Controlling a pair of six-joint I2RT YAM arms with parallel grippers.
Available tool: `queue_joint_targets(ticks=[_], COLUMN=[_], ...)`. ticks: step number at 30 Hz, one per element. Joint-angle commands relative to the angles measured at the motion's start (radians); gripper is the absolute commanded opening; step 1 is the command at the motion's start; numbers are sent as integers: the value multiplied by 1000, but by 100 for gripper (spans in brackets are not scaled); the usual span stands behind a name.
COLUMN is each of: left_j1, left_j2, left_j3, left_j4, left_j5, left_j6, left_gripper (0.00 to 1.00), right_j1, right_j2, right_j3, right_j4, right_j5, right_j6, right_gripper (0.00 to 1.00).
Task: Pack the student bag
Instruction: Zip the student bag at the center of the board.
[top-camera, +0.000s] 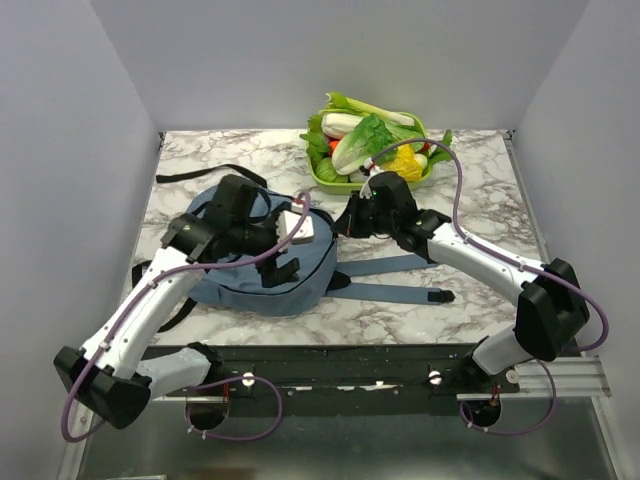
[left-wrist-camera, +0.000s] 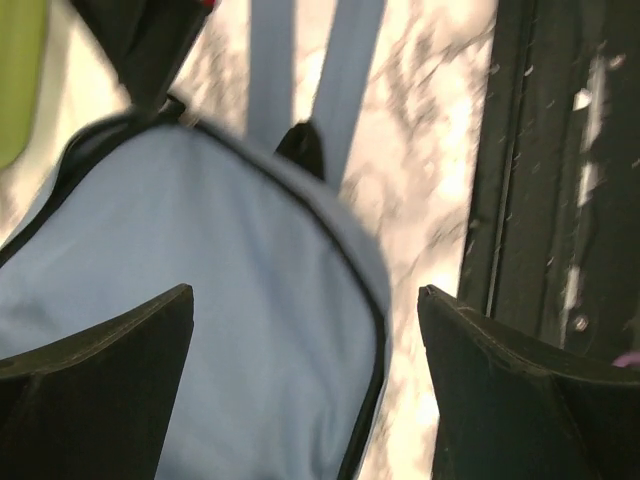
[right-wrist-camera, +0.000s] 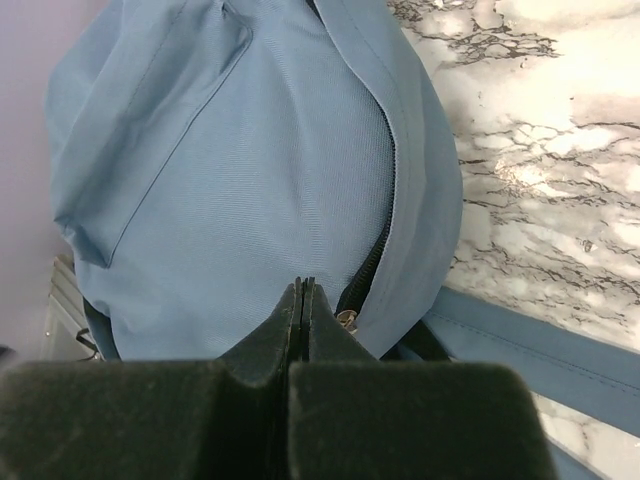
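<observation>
The student bag (top-camera: 300, 280) is a soft grey-blue backpack lying flat at the middle left of the marble table, its blue straps (top-camera: 390, 266) trailing right. My left gripper (top-camera: 283, 250) hovers over the bag's top. In the left wrist view, it (left-wrist-camera: 305, 300) stands open, with the bag (left-wrist-camera: 200, 290) and its black-piped edge between the wide-apart fingers. My right gripper (top-camera: 345, 218) sits at the bag's right upper edge. In the right wrist view, it (right-wrist-camera: 304, 283) is shut, its tips close over the bag (right-wrist-camera: 240, 170), next to the zipper pull (right-wrist-camera: 347, 320). Nothing shows between its fingers.
A green basket (top-camera: 330, 182) of toy vegetables stands at the back middle, just behind my right gripper. A black strap (top-camera: 210, 172) lies at the back left. Grey walls close the table in on three sides. A black rail (top-camera: 340, 360) runs along the near edge.
</observation>
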Motion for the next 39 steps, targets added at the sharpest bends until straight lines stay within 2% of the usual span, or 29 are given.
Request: queue_joint_targets(ticks=[1, 2, 5, 6, 11, 21, 26, 27, 29, 30, 33, 35, 36, 38, 39], left_j1=[-146, -146, -144, -144, -147, -212, -253, -264, -288, -288, -297, -313, -328, -345, -377], left_j2=[70, 93, 119, 127, 186, 263, 274, 282, 314, 320, 291, 279, 276, 259, 254], left_j3=[-95, -110, -171, -184, -181, -233, -254, -253, -228, -218, -205, -198, -195, -199, -202], left_j4=[224, 305, 445, 472, 582, 624, 622, 618, 593, 587, 601, 572, 559, 514, 495], left_j5=[28, -5, -111, -183, -291, -262, -355, -456, -533, -553, -524, -492, -478, -423, -427], left_j6=[-244, -319, -411, -433, -531, -596, -578, -556, -532, -519, -493, -463, -453, -415, -404], left_gripper=[99, 99, 99, 99, 99, 99, 99, 95, 80, 61, 34, 24, 16, 8, 0], right_j1=[3, 3, 3, 3, 3, 0, -3, -4, -4, -4, -9, -13, -24, -39, -53], right_j2=[-23, -23, -24, -27, -27, -58, -63, -64, -64, -63, -64, -60, -57, -37, -26], right_j3=[6, 4, -2, -2, 1, -13, -22, -23, -23, -23, -25, -20, -14, 3, 32], right_j4=[43, 40, 40, 40, 41, 37, 38, 38, 37, 38, 37, 37, 37, 33, 29], right_j5=[-19, -14, -11, -11, -27, -22, -30, -33, -36, -34, -31, -24, -24, -25, -30], right_j6=[17, 20, 25, 28, 48, 52, 55, 55, 57, 57, 55, 51, 49, 38, 34], right_gripper=[1, 1, 1, 1, 1, 1, 1, 1, 1, 1, 1, 1, 1, 1, 1])
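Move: The stretch of zipper on the near side of the pull lies about 5 cm ahead of the left hand, 8 cm to its right and 12 cm below; the pull itself is some 9 cm ahead, 12 cm right and 11 cm below. The black strap loop sits roughly 3 cm back, 16 cm right and 15 cm down. From the right hand, whose shut tips are at the pull, that zipper stretch is about 4 cm back and 4 cm left, around 1 cm lower. The zipper tape just behind the pull gets pinched by the left hand, which comes in wide open, sinking about 12 cm and going some 8 cm right, swinging forward about 5 cm after its first drop. The hand turns roughly 20 degrees counter-clockwise, and its fingers close only once down at the tape. The right hand stays all but still with shut fingers, keeping its hold at the pull. ##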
